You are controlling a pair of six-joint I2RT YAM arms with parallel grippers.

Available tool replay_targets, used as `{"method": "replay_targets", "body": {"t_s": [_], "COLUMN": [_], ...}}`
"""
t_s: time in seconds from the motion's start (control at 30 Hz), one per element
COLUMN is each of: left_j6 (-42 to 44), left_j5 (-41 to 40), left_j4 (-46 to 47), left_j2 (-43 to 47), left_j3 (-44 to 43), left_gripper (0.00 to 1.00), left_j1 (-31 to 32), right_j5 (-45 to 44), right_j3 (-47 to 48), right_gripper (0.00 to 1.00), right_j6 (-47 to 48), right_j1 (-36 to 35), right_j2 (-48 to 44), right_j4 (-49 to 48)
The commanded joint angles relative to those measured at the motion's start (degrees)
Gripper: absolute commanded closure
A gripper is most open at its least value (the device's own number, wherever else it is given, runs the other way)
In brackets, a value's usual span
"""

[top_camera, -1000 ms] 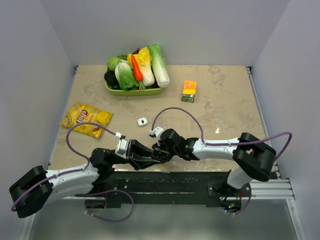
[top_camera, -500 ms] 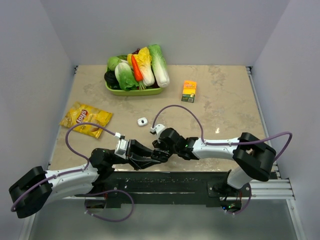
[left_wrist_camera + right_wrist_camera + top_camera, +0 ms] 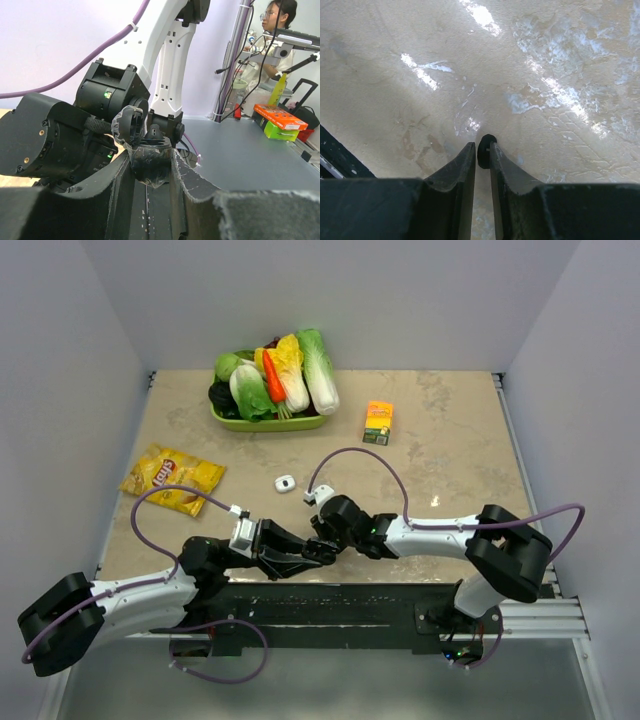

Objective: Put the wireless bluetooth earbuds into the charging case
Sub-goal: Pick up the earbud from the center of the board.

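Observation:
In the left wrist view my left gripper is shut on a small black charging case, whose round lid stands open to the upper left. My right gripper is closing on a tiny black earbud, between the very fingertips just above the beige table. In the top view the two grippers meet at the near middle, the left gripper and the right gripper almost tip to tip. A small white piece lies on the table beyond them.
A green tray heaped with vegetables stands at the back left. A yellow chips bag lies at the left and an orange juice box at the back middle. A black rail runs along the near edge.
The right gripper's jaws have narrowed around the black earbud, and its wrist has shifted slightly away from me. The left arm has held still with the case.

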State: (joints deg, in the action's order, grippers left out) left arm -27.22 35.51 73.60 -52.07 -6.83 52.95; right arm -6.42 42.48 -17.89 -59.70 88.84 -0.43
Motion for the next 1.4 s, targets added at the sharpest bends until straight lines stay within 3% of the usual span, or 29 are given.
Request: {"method": "replay_targets", "body": {"t_s": [0.0,0.4,0.5,0.6,0.9,1.1,1.23,1.37], "left_j6": [1.6,1.4,1.3,1.3,3.1,7.6,10.0,9.9], "left_j5": [-1.0,-1.0,-1.0,-1.0,-3.5,-10.6,-11.4,-9.5], "left_j4": [23.3,24.0,24.4,24.6,22.0,17.1,13.6,12.4], "left_j2": [0.2,-0.1,-0.3,-0.3,0.4,1.7,0.9,-1.3], "left_j3": [0.6,0.8,0.9,0.9,0.4,0.6,-2.2,-5.0], "left_gripper": [1.0,1.0,1.0,1.0,1.0,1.0,1.0,1.0], "left_j1": [0.3,0.3,0.3,0.3,0.3,0.1,-0.6,-1.7], "right_j5": [-1.9,-2.8,-2.8,-3.5,-11.5,-14.9,-12.8,-4.5], "right_j3": [1.3,0.8,0.7,0.1,2.9,8.8,12.2,13.2], "right_gripper": [0.79,0.85,0.98,1.0,1.0,1.0,1.0,1.0], "right_j6": [-0.7,-1.7,-2.1,-3.4,-6.5,-7.4,-4.9,-0.1], "right_j1": [0.6,1.6,1.8,2.0,2.8,2.6,2.6,2.6], "right_j2": [-0.6,0.4,0.3,-1.3,-22.9,-39.0,-45.9,-51.2], "right_j4": [0.0,0.3,0.3,0.4,15.5,26.3,27.5,24.3]}}
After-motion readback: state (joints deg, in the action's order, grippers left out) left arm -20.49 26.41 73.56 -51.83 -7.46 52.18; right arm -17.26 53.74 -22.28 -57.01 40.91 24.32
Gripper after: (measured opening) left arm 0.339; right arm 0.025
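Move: The black earbud lies just off the right hand's half-open fingertips, about 1 cm ahead, 1 cm to the right and 1 cm lower. From that hand, the white case stands some 12 cm ahead and 11 cm left at table height; the black charging case, held open by the left hand, is about 13 cm back, 1 cm left and 22 cm up. From the left hand the earbud lies roughly 14 cm ahead, 2 cm right and 23 cm below. Creeping forward and right by about 1.5 cm at table level, the right hand closes its fingers on the earbud and pinches it, then sweeps up some 28 cm while veering about 10 cm right, the fingers tipping up towards level. Late on, the left hand, still gripping the open charging case, eases 3.5 cm forward and turns slightly counter-clockwise. ##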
